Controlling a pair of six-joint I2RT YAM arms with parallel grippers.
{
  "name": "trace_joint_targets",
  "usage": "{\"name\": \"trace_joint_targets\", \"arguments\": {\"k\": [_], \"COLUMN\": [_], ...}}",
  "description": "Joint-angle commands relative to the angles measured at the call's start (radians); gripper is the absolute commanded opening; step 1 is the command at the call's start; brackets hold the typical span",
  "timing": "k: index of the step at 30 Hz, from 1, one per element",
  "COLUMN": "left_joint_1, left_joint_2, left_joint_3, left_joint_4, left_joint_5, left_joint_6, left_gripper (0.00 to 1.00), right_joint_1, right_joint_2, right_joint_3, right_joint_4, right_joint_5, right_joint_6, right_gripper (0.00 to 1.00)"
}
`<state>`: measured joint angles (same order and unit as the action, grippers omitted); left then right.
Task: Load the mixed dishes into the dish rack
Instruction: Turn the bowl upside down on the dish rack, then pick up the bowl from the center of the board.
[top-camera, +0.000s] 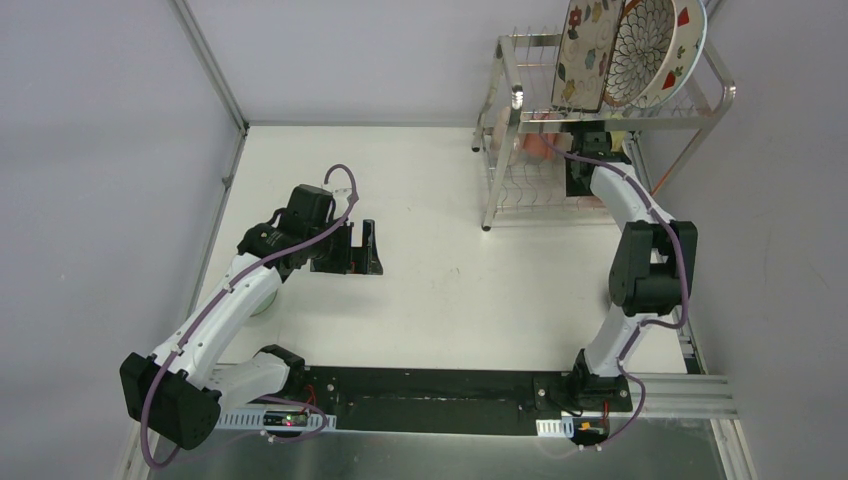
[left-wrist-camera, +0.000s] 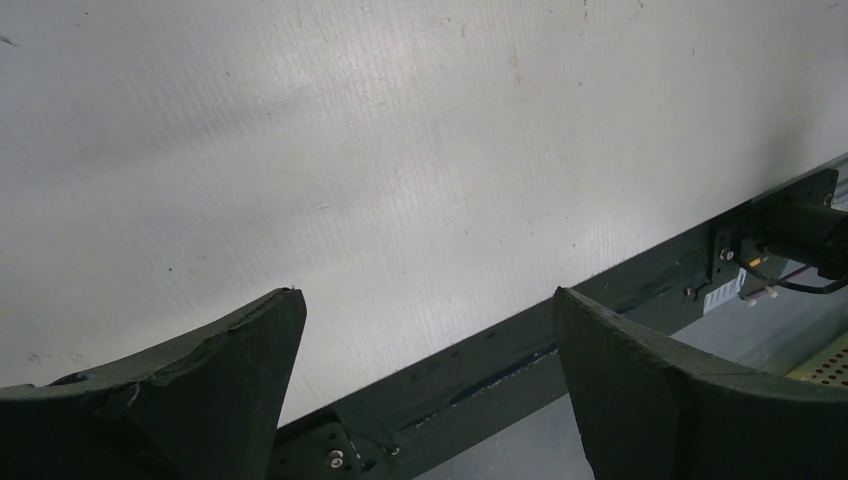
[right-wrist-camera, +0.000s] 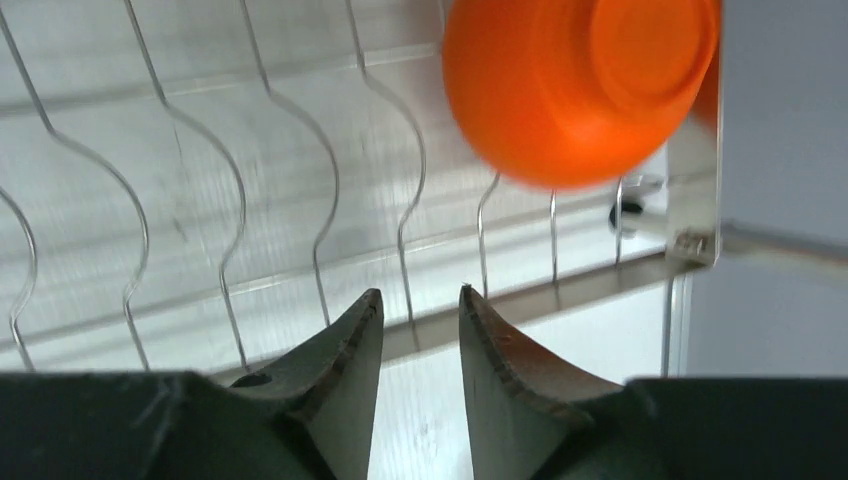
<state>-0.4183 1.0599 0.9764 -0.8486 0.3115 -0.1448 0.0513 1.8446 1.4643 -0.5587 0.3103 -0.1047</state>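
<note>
The dish rack stands at the far right. Its upper shelf holds a floral rectangular plate, a brown-petal round plate and a white strawberry plate, all on edge. A red-orange bowl lies upside down on the wire lower shelf. My right gripper is at that shelf's near edge, just short of the bowl, open by a narrow gap with nothing in it. My left gripper hangs wide open over bare table, nothing between its fingers.
The right arm reaches under the rack's upper shelf, but its fingers show from above. A pale green rounded thing peeks out beneath the left arm. The black base rail runs along the near edge.
</note>
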Motion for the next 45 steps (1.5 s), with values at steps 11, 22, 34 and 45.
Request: {"name": "trace_joint_targets", "arguments": {"k": [11,22,34,45], "left_joint_1": [0.001,0.001,0.003,0.061], "left_joint_2": [-0.013,0.005,0.125,0.057], "left_joint_3": [-0.002,-0.004,0.056,0.045], "left_joint_4": [0.019,0.017,-0.061,-0.083], "left_joint_5": [-0.035,-0.070,-0.280,-0.736], "left_joint_6": [0.008,0.001,-0.089,-0.296], "left_gripper": [0.99,0.99,0.99,0.99], "right_joint_1": [0.052,0.085,0.093,0.150], "right_joint_2": [-0.136,-0.251,-0.460,-0.913], "right_joint_3": [-0.017,-0.142,-0.389,-0.468], "right_joint_4": [-0.390,-0.473,-0.330,-0.260], "right_joint_5": [0.018,-0.056,-0.388,-0.476], "right_joint_6": [0.102,0.244,0.316,0.329], "right_gripper": [0.39,0.41,0.51,0.79]}}
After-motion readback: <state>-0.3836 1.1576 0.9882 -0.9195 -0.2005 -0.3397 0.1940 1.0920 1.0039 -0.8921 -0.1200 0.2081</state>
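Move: The right gripper is empty, just inside the front of the dish rack's lower tier. The brown bowl it may take next is about 22 cm back, 12 cm to the right and 9 cm lower. The upturned red bowl is some 7 cm ahead and 8 cm right, with the yellow cup about 9 cm beyond that bowl. From the open left gripper, the green bowl lies about 26 cm left, 2 cm ahead and 14 cm below. Draw the empty right gripper back some 21 cm out of the rack, away from the upturned red bowl, easing left as it comes and rising only at the end; swing its fingers from pointing rightward to nearly straight ahead and down, and open them much wider. Late on, bring the wide-open left gripper left towards the green bowl, about 8 cm, slightly forward and lower, turning counter-clockwise. ##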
